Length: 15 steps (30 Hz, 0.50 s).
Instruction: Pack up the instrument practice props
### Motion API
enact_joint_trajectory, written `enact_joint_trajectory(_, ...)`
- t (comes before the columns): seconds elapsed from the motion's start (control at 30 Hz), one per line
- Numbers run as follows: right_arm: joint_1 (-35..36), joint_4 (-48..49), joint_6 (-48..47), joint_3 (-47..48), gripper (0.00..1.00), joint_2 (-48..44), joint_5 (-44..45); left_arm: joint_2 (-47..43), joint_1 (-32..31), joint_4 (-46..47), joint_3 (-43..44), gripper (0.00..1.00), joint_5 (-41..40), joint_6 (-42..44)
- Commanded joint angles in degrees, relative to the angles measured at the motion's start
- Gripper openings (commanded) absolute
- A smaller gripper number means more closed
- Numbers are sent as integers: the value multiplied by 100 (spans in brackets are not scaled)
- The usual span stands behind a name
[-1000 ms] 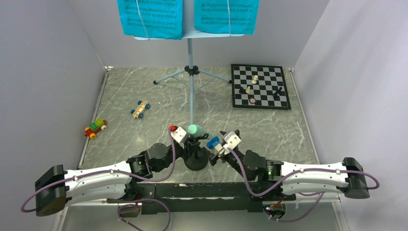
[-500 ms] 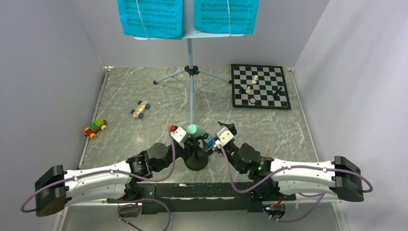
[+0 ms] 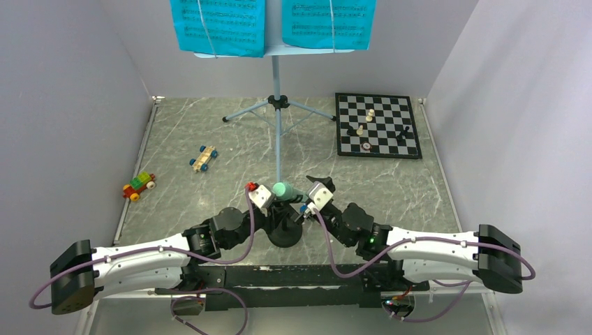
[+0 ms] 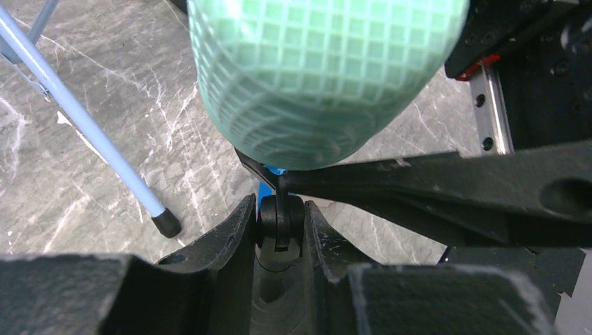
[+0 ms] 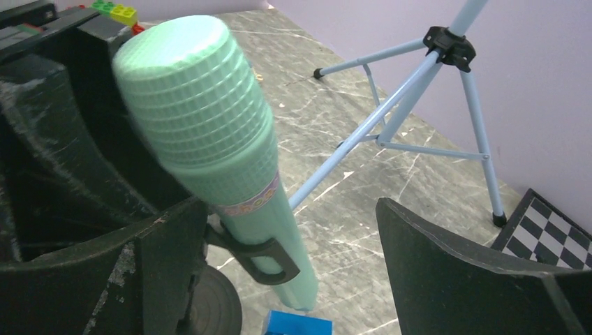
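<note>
The mint-green toy microphone [image 3: 283,188] [image 5: 202,118] sits tilted in the clip of the small black mic stand [image 3: 285,234], near the table's front edge. My left gripper [image 3: 274,211] [image 4: 279,213] is shut on the mic stand's stem joint just under the microphone head [image 4: 314,77]. My right gripper [image 3: 306,201] [image 5: 290,209] is open, its fingers [image 5: 475,279] straddling the microphone handle, which lies close to the left finger. The pale-blue music stand [image 3: 278,101] stands at the back with two cyan sheet-music pages [image 3: 218,24] on its desk.
A stand leg ends in a black foot [image 4: 166,223] close to my left gripper. A blue block [image 5: 297,324] lies under the microphone's tail. The chessboard [image 3: 377,125] is back right. Two toy cars [image 3: 203,158] lie left.
My right gripper has moved left, from beside the mic stand to around the microphone handle. The left gripper has kept its hold on the stand and has not moved.
</note>
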Motion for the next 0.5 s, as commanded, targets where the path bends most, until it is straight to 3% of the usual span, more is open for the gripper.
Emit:
enact_joint_trajectory(0.0, -180, 561, -16, 288, 94, 145, -83, 219, -21, -981, -85, 0, 270, -142)
enact_joint_trajectory(0.3, -428, 783, -615, 454, 81, 536, -437, 386, -21, -913, -31, 0, 436, -99)
enact_joint_trajectory(0.47, -452, 884, -1034, 532, 50, 652, -533, 465, -21, -944, 42, 0, 548, -58)
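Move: The microphone's middle lies about 3 cm to the right hand's left and 1 cm ahead, roughly level with its wide-open fingers, grille end up and to the left. Of that hand, the blue-and-white toy is some 4 cm ahead, 3 cm right, the stand's round base 2 cm back, 5 cm left, and the music stand's foot 7 cm ahead, 6 cm left, all about 22 cm below. From the left hand the microphone is about 3 cm ahead, 2 cm right and 5 cm up. The right hand eases in on the microphone held up by its stand, about 2 cm forward and then some 1.5 cm left, rolling slightly so its left side drops about 5 degrees, and its fingers close by roughly a third to bracket the microphone at the neck just below the grille, with a firm pinch not yet to be seen. Meanwhile the left hand keeps its grip on the stand's post just under the clip and holds it practically still, easing only half a centimetre to its right. ##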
